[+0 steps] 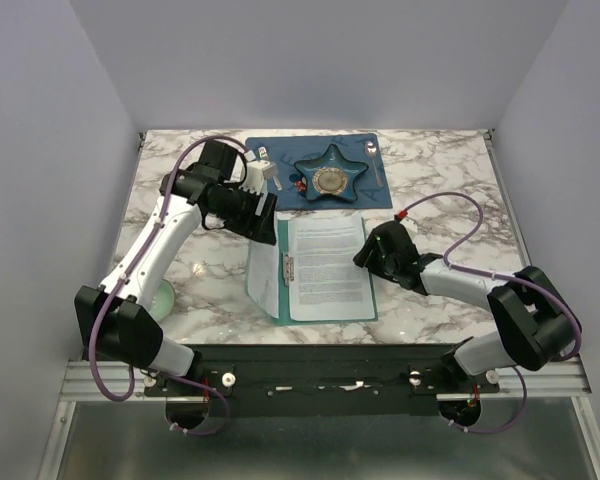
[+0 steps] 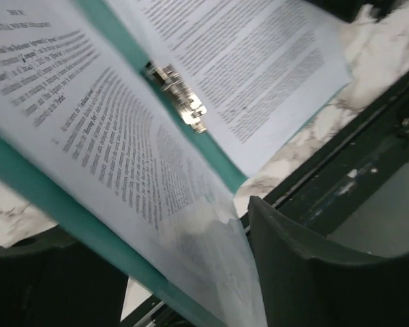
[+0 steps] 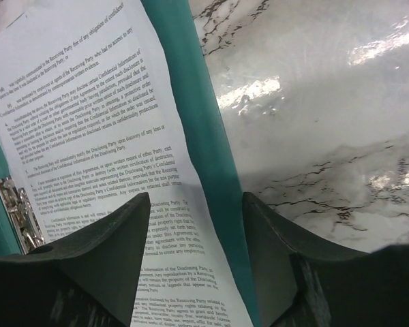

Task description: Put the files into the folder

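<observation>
The teal folder (image 1: 283, 262) lies open in the middle of the table, its silver clip (image 2: 180, 102) at the spine. One of the files (image 1: 325, 262) lies flat on its right half. Another printed sheet (image 2: 102, 129) rests on the left flap (image 2: 41, 197), which is raised off the table. My left gripper (image 1: 265, 225) is at the flap's far end; its jaws stand open with the flap and sheet passing between them (image 2: 157, 225). My right gripper (image 3: 196, 199) is open just above the folder's right edge (image 3: 191, 102), straddling paper (image 3: 88, 116) and teal border.
A dark blue placemat (image 1: 280, 195) at the back holds a star dish (image 1: 330, 175) and a spoon (image 1: 375, 160). A white object (image 1: 263, 172) stands by my left wrist. A pale green disc (image 1: 162, 297) lies at the left. The black rail (image 1: 310, 365) runs along the front edge.
</observation>
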`<state>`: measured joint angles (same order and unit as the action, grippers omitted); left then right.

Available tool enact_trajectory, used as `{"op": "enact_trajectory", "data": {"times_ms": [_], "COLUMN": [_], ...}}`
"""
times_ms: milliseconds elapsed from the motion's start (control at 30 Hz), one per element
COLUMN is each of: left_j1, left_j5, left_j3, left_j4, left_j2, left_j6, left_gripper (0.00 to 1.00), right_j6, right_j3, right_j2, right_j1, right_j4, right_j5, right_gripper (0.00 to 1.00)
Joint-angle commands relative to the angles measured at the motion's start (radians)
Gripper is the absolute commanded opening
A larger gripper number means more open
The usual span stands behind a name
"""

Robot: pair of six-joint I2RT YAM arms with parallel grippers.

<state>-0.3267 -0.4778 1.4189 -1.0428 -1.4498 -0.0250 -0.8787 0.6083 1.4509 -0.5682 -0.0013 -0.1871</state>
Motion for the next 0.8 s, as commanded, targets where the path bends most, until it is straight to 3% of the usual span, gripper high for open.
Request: {"op": "enact_trajectory", "data": {"times_ms": [0,167,600,767], "left_j1": [-0.015,-0.035,-0.19,-0.202], "left_j5": [-0.281,-0.396,-0.437,-0.423], "left_j3": [0.06,0.057,0.213,0.238], "left_j4": [-0.017,-0.011,0.026,0.033], "left_j2": [-0.014,-0.052,-0.259,-0.299], "left_j6": [0.103,0.105,0.111,0.105], "left_gripper": [0.84,0.99,0.99,0.99], "right_j6": [-0.029,-0.031,-0.134,-0.117], "right_j3": [-0.084,-0.087,-0.122,-0.075], "right_j2": [0.052,0.055,0.019,-0.087], "right_j1": [-0.009,-0.013,-0.084,-0.082], "right_j4": [-0.103,-0.094,-0.103,-0.267], "right_j5": [0.101,0.126,0.124,0.002], "right_gripper": [0.65,0.63,0.65,0.71]}}
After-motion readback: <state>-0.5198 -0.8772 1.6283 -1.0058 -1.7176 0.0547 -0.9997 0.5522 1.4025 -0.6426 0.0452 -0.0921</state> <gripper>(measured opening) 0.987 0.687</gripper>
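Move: The folder's raised left cover stands up between my left fingers, already well open. The right page it must fold over has its middle about 16 cm to my left hand's right, level in reach and some 18 cm below; the metal clip lies about 5 cm to the right, roughly level, equally far down. My right hand straddles the folder's right edge, about 1 cm to its right and 2 cm below, with the page's middle 10 cm to its left and a centimetre nearer me. I swing my left hand about 12 cm to the right, over the clip and towards the right page, easing slightly back and up, to push the cover over. My left fingers spread fully as the wrist turns clockwise and tips them further rightwards, nearly 30 degrees in all. My right hand stays low at the folder's edge, going some 4 cm left and then 3 cm back with it, fingers still apart. ##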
